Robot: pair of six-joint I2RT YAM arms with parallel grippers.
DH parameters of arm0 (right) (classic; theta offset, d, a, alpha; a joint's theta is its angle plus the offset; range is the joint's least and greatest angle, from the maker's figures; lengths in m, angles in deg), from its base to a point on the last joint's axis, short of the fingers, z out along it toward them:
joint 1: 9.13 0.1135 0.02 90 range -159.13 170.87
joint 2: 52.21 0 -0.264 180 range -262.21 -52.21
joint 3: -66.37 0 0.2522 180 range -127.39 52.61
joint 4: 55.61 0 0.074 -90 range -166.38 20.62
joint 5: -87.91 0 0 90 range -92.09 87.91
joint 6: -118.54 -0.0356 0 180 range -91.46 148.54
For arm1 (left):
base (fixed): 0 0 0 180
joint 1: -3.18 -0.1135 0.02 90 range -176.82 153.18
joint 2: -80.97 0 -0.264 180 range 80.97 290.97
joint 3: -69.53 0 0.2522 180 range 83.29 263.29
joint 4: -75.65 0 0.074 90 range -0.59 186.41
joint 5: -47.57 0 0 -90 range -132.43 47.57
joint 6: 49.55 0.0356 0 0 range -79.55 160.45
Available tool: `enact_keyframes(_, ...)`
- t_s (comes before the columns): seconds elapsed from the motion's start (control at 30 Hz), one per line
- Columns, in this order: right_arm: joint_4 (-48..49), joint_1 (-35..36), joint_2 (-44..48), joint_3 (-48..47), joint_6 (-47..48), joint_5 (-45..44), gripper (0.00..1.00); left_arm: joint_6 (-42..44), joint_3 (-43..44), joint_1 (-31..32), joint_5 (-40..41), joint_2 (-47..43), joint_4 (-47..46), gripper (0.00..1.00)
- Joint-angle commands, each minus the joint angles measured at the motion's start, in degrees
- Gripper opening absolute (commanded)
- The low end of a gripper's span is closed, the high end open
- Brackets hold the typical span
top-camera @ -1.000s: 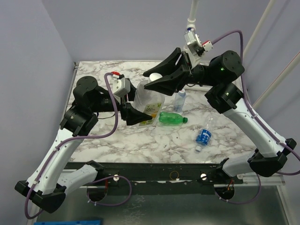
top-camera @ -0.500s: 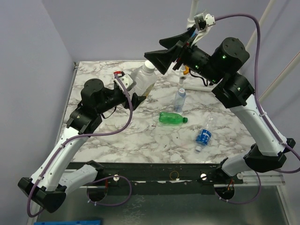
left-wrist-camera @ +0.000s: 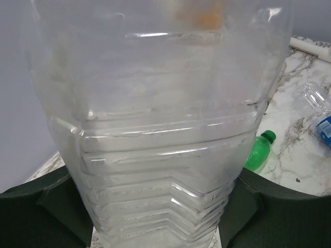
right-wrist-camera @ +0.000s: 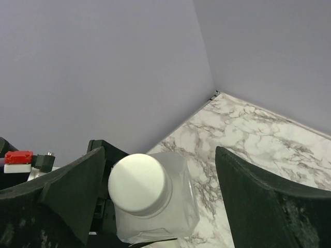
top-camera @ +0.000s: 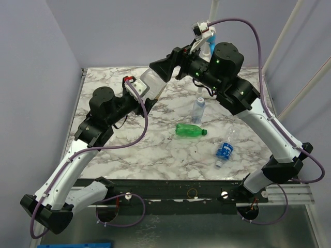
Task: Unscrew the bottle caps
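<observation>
My left gripper is shut on the lower body of the tall clear bottle, which fills the left wrist view between the dark fingers. Its white bottle cap sits on the neck. My right gripper hovers over it, open, with the cap between the fingers and closer to the left one. In the top view the right gripper covers the cap. A green bottle lies mid-table. One small blue-labelled bottle stands upright and another lies on its side.
The marble table ends at purple walls on the left and at the back. A white pole with a blue fitting rises behind the right arm. The green bottle shows past the held bottle in the left wrist view.
The right gripper went from shut at the cap to open and swung toward the back above the bottle. The left arm carried the bottle back and to the left.
</observation>
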Motion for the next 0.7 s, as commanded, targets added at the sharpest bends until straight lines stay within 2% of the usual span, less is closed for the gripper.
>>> enact_keyframes(0.0,2.8,0.7,-0.9,0.4,-1.2,1.8,0.86,0.1,-0.3,-0.1,2.3,0.5,-2.1,0.08)
enact_keyframes(0.2,3.9,0.8,-1.2,2.0,-1.8,2.3,0.62,-0.5,-0.2,-0.1,2.1,0.7,-2.1,0.08)
enact_keyframes(0.27,3.8,0.8,-1.4,1.9,-1.9,2.6,0.61,-0.7,-0.1,-0.1,2.2,0.8,-2.1,0.08)
enact_keyframes(0.37,2.8,0.8,-1.9,1.4,-1.7,2.7,0.69,-1.1,0.1,-0.1,2.1,0.9,-2.0,0.08)
enact_keyframes(0.43,3.1,0.8,-1.8,1.7,-1.6,2.2,0.66,-1.3,0.1,-0.1,2.1,0.9,-2.0,0.08)
enact_keyframes(0.5,3.7,0.8,-1.4,2.2,-1.6,1.9,0.55,-1.7,0.1,-0.1,1.9,0.9,-2.0,0.08)
enact_keyframes(0.6,4.7,0.8,-0.7,2.9,-1.4,1.3,0.32,-1.9,0.1,-0.1,1.7,0.8,-2.1,0.08)
enact_keyframes(0.67,5.8,0.8,0.2,3.8,-1.3,1.3,0.22,-1.9,-0.2,-0.1,1.3,0.5,-2.0,0.08)
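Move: The white cap of the big clear bottle is almost at the right hand's open fingers: about 2 cm to their left, level fore and aft, some 2 cm lower. Far below on the table, roughly 48 cm down, the green bottle lies 10 cm ahead and 11 cm right of this hand; the small clear bottle is some 20 cm ahead and 15 cm right. From the left hand, which holds the big bottle's body, the cap is about 3 cm ahead, 7 cm right and 14 cm up. The right hand eases about 1.5 cm to its left and, after a tiny lift, sinks about 1.5 cm, bringing the cap between its fingertips with hardly any turn of the wrist. Meanwhile its fingers close from nearly wide open to under half, pausing with a slight reopening midway, until they pinch the cap from both sides, while the left hand keeps its hold on the big clear bottle and stays nearly still to steady it. ##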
